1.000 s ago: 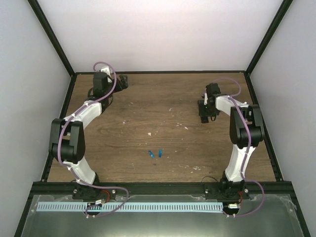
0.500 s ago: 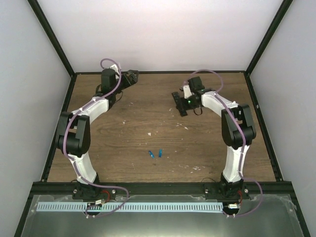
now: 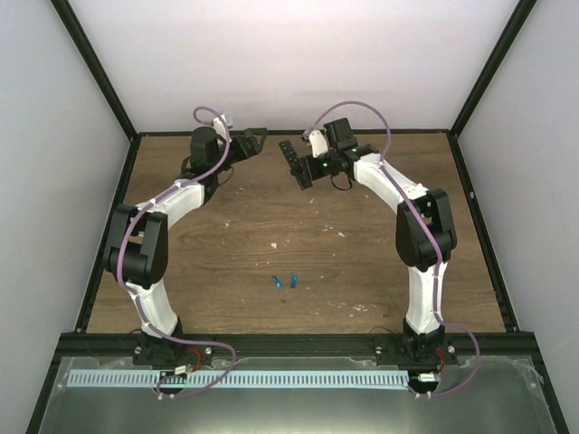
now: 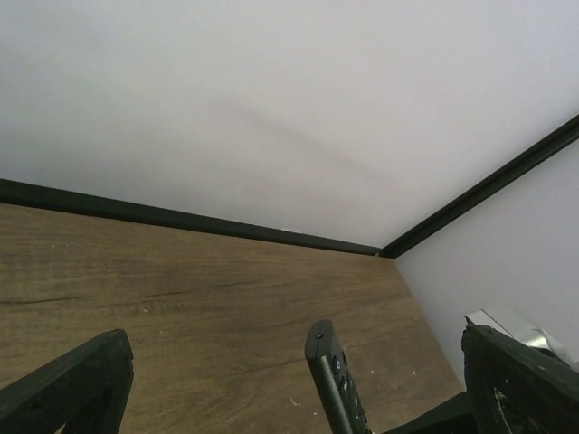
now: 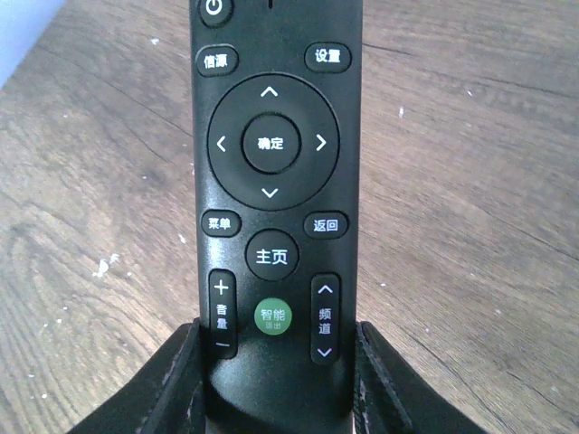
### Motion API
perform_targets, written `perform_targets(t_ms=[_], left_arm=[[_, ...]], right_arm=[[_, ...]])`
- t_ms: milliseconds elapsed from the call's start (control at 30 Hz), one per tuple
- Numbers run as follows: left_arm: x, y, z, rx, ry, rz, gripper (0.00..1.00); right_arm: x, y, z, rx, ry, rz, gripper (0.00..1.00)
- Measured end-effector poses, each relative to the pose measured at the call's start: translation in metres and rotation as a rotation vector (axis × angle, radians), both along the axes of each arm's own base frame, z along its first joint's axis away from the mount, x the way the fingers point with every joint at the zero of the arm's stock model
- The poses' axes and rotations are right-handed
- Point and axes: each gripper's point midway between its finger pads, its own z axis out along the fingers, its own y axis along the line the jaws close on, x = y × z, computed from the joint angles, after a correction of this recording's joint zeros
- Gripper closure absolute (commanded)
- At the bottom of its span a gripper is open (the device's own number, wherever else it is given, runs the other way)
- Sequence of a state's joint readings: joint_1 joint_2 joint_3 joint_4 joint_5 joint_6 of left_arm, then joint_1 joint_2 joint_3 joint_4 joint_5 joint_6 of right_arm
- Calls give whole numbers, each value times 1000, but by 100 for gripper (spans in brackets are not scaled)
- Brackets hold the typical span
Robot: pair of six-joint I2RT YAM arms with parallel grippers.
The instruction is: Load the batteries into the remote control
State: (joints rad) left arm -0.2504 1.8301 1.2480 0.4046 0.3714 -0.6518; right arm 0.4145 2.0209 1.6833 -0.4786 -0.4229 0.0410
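Observation:
The black remote control [image 5: 271, 181] faces the right wrist camera buttons-up, and my right gripper [image 5: 276, 389] is shut on its lower end. From above, the remote control [image 3: 291, 158] hangs over the back middle of the table in the right gripper [image 3: 310, 174]. My left gripper [image 3: 255, 140] stands wide open just left of it, holding nothing. In the left wrist view the remote control [image 4: 336, 384] points its top end between the open fingers of the left gripper [image 4: 291, 342], apart from both. Two blue batteries [image 3: 278, 283] [image 3: 294, 280] lie side by side at the front middle.
Pale specks of debris [image 3: 274, 244] dot the brown wooden table [image 3: 226, 253]. A black frame rail [image 4: 181, 217] runs along the back edge below white walls.
My right arm has swung left from the right side to the back middle, carrying the remote. The left gripper has moved right toward it, staying open.

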Motion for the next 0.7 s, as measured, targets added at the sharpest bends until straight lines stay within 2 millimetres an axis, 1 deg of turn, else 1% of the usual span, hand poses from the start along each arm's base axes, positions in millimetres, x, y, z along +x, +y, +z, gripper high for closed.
perform_targets(t_ms=[133, 233, 433, 567, 700], left_arm=[[-1, -2, 4, -7, -13, -16, 8], [-3, -5, 5, -12, -17, -33, 9], [-7, -11, 6, -20, -17, -69, 16], [-10, -15, 6, -28, -13, -92, 20], [-12, -18, 7, -34, -9, -110, 27]], right_arm=[[0, 10, 12, 29, -11, 34, 74], [0, 23, 21, 47, -28, 64, 74], [-12, 47, 30, 54, -56, 126, 74], [-16, 54, 32, 50, -71, 143, 74], [-14, 56, 33, 40, -94, 144, 74]])
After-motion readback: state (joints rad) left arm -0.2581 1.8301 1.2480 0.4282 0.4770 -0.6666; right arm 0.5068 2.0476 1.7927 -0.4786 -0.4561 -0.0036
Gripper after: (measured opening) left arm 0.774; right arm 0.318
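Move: The remote control, already in my right grip near its lower end, has its middle about 10 cm to the right of my open left hand, 2 cm back and 6 cm below. From my right hand, the remote's middle is roughly 3 cm ahead, 2 cm left and 1 cm up. The left gripper I am bringing it to is some 12 cm left of that hand, 5 cm ahead and 8 cm above. With my right hand I carry the remote about 5 cm left and some 3 cm up, its free top end going in towards my left gripper, and turn it a little counter-clockwise, easing to a stop. My left hand edges 2 cm right and 1 cm back to meet it, swings slightly clockwise and narrows its fingers by about a quarter, still well open. ##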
